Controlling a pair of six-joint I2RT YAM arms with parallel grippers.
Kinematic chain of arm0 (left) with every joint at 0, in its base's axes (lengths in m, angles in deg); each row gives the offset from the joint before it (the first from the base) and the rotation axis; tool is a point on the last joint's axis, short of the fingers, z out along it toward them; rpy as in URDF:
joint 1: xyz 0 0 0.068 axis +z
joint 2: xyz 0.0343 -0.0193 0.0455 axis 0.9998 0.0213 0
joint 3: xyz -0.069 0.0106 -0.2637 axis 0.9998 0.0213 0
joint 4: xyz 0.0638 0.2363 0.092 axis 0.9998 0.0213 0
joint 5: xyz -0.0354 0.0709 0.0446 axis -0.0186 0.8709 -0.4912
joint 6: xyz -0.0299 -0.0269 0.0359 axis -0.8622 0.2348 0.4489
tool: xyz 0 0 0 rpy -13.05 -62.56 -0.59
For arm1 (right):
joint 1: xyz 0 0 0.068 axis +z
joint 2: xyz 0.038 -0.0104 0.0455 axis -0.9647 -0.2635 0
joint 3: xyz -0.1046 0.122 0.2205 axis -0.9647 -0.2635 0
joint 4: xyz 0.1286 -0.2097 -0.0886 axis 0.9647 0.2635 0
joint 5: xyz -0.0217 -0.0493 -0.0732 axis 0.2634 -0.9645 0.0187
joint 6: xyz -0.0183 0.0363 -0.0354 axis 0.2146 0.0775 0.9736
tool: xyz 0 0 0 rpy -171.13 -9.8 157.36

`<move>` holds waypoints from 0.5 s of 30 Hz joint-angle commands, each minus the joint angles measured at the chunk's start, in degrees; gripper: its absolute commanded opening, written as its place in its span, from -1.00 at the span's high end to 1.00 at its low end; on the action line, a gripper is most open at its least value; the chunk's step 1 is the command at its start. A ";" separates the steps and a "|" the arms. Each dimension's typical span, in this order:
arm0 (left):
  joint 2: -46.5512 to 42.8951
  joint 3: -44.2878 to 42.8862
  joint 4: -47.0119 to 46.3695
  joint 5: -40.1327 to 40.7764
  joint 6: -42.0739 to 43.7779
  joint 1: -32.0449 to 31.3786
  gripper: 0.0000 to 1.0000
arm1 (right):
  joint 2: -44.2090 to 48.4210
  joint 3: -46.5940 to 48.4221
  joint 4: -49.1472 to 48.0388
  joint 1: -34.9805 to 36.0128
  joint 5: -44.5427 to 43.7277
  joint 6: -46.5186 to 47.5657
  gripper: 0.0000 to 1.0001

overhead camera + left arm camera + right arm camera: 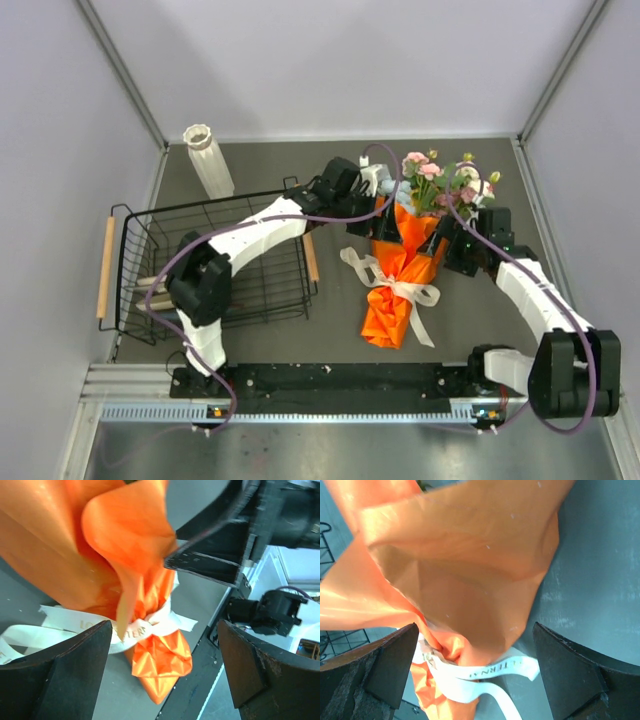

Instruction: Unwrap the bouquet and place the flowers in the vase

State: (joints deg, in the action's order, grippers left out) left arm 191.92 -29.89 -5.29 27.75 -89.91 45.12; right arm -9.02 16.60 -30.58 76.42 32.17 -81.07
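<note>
The bouquet [400,285] lies on the dark table, its orange wrap tied with a cream-white ribbon [405,292]. Its flowers [445,180], pink and cream with green leaves, point toward the back. My left gripper [390,226] stands at the wrap's upper left edge. In its wrist view the left gripper [162,670] is open wide, with orange paper [125,545] hanging loose between the fingers [65,680]. At the wrap's right edge is my right gripper [452,244]. Its wrist view shows the right gripper [477,672] open around the wrap [470,580] and ribbon [485,672]. The white ribbed vase [208,160] stands at the back left.
A black wire dish rack [215,265] with wooden handles sits left of the bouquet, under my left arm. Grey walls close the table at the back and both sides. The arms' black mounting rail [330,385] runs along the near edge.
</note>
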 commanded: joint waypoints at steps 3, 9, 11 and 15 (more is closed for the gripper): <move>6.91 -2.30 -3.52 -0.95 -1.99 0.68 -0.81 | -5.09 0.04 -13.44 -0.64 5.49 -0.03 -0.97; 7.35 4.47 -14.77 -2.00 -6.12 0.50 -0.90 | -14.85 3.54 -20.05 -0.73 8.48 0.76 -0.97; 9.27 4.04 -16.18 -3.31 -7.87 0.24 -0.91 | -18.44 5.92 -19.79 -0.73 8.92 2.08 -0.97; 12.36 2.10 -19.69 -7.26 -11.48 -1.07 -0.87 | -25.22 15.30 -16.72 -0.64 13.13 1.82 -0.97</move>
State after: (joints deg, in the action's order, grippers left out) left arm 201.84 -25.74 -17.55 25.04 -97.21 45.25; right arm -29.42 22.27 -44.70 76.40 40.61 -80.55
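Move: Both hands are open near the mouth of the bouquet's orange wrap. The wrap's open end lies about 6 cm right of the left hand, 2 cm back and some 11 cm below. The ribbon knot is about 12 cm back and 2 cm right of that hand. From the right hand, the open end lies about 4 cm left, 1 cm ahead and 4 cm below, with the flowers about 12 cm ahead and 2 cm right. The left hand, fingers still wide open, sinks about 7 cm towards the wrap's open end and edges some 2 cm to its right late on, its wrist tilting about 10 degrees, so the loose flap's edge comes up close beside a finger. Meanwhile the right hand reaches about 6 cm forward towards the flowers and drifts left, rising hardly at all at first and then dropping some 3 cm, its wide-open fingers seeming to push the near fold of the wrap's mouth along; neither gripper closes. ##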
